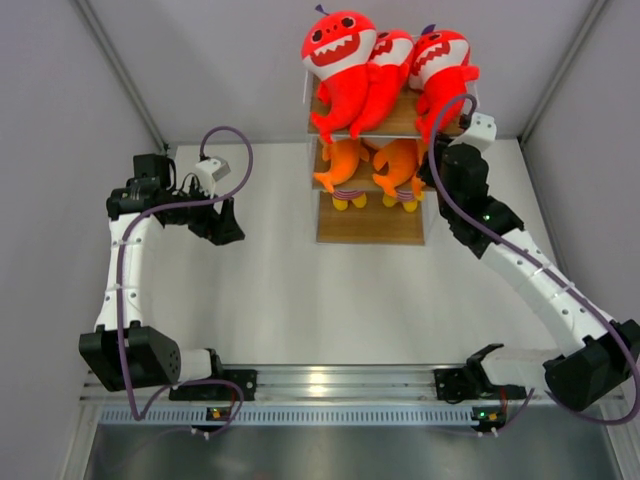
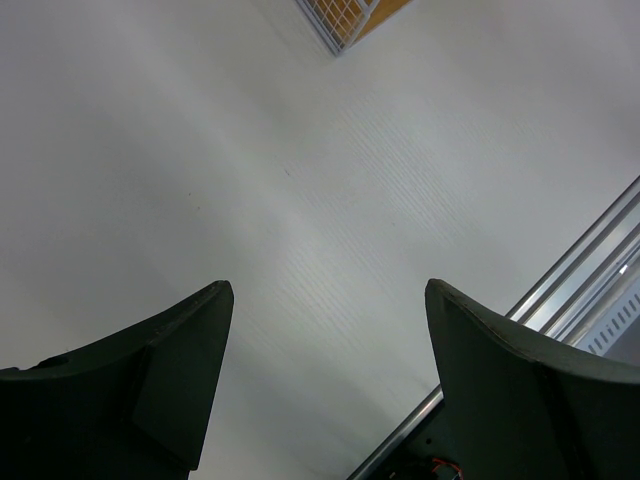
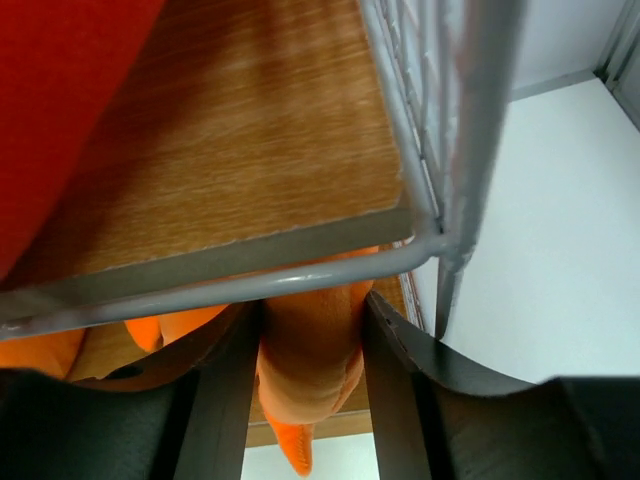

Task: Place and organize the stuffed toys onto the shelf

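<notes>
The shelf (image 1: pixel 370 228) stands at the back middle of the table. Three red sharks (image 1: pixel 340 55) sit crowded on its top board. Two orange fish (image 1: pixel 343 165) (image 1: pixel 398 165) hang on the middle board. My right gripper (image 1: pixel 435 172) reaches into the shelf's right side at the middle tier. In the right wrist view it (image 3: pixel 308 310) is opening around a third orange fish (image 3: pixel 310 370), just under the top board (image 3: pixel 230 150) and its wire frame (image 3: pixel 430 235). My left gripper (image 1: pixel 225 225) is open and empty over the table on the left; its wrist view (image 2: pixel 328 290) shows bare table.
A metal rail (image 1: pixel 330 380) runs along the table's near edge and shows in the left wrist view (image 2: pixel 590 250). Grey enclosure walls stand left, right and behind. The shelf's bottom board holds toys with yellow feet. A corner of the shelf (image 2: pixel 345 20) shows in the left wrist view.
</notes>
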Motion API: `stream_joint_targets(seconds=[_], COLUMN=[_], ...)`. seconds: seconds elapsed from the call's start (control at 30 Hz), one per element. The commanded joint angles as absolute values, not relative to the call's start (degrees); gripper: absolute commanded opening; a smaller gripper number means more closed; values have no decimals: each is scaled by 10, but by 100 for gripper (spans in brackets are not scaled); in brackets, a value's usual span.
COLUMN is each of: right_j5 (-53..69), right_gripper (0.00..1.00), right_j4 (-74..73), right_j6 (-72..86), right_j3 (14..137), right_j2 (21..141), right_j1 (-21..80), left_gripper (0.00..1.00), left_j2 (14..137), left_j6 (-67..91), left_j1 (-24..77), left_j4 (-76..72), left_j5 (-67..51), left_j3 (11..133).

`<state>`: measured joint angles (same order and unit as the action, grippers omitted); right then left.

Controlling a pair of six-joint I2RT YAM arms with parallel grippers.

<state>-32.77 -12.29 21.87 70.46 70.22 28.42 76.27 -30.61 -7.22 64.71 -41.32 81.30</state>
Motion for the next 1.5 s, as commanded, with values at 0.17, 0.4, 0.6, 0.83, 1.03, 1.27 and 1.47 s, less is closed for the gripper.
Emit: stream_joint_targets(seconds=[0.17,0.4,0.6,0.83,1.03,1.27,1.47], right_j5=[-378,-387,-386,-389,-413,-311,-213], right_gripper=[57,80,99,99,99,99,99], right_j4=[-84,-144,-252,-358,-480,-564,-532], right_j6=[165,163,178,206,241,282,285], right_j3=[711,717,732,717,686,636,559], right_j2=[662,622,597,536,525,529,529], right_j1=[328,355,356,354,344,243,68], left_gripper=[83,84,84,84,84,85,86], left_j2=[752,745,733,720,709,698,689], left_j6=[-317,-316,-309,-307,-307,-297,-278], left_j1=[-75,-75,-75,-75,-75,-75,-75], left_j4=[644,644,643,642,643,632,592], left_j5=[-423,-421,-400,-401,-396,-357,-314], left_j3=[814,811,784,766,736,701,650])
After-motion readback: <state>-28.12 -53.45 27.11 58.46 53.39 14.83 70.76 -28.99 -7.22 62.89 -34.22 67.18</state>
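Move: Right at the right fingertips, about 2 cm ahead, is the rightmost orange toy on the middle shelf, still between the part-open fingers. The middle orange toy stands some 9 cm to the left of it and the left orange toy about 21 cm left of it, both level with it in reach. The rightmost red toy sits about 5 cm ahead of the hand, 2 cm left and 13 cm up. From the left hand, the rightmost orange toy is about 14 cm ahead, 47 cm right and 8 cm up. Opening fully, the right fingers let go of the rightmost orange toy as the hand backs out of the shelf, rising some 3 cm at first. It then sweeps back, down and to the right, away from the shelf over the bare table, ending about 14 cm back and 13 cm lower while the fingers tip some 35 degrees downward. The empty, open left hand sinks about 6 cm and draws back 4 cm. ##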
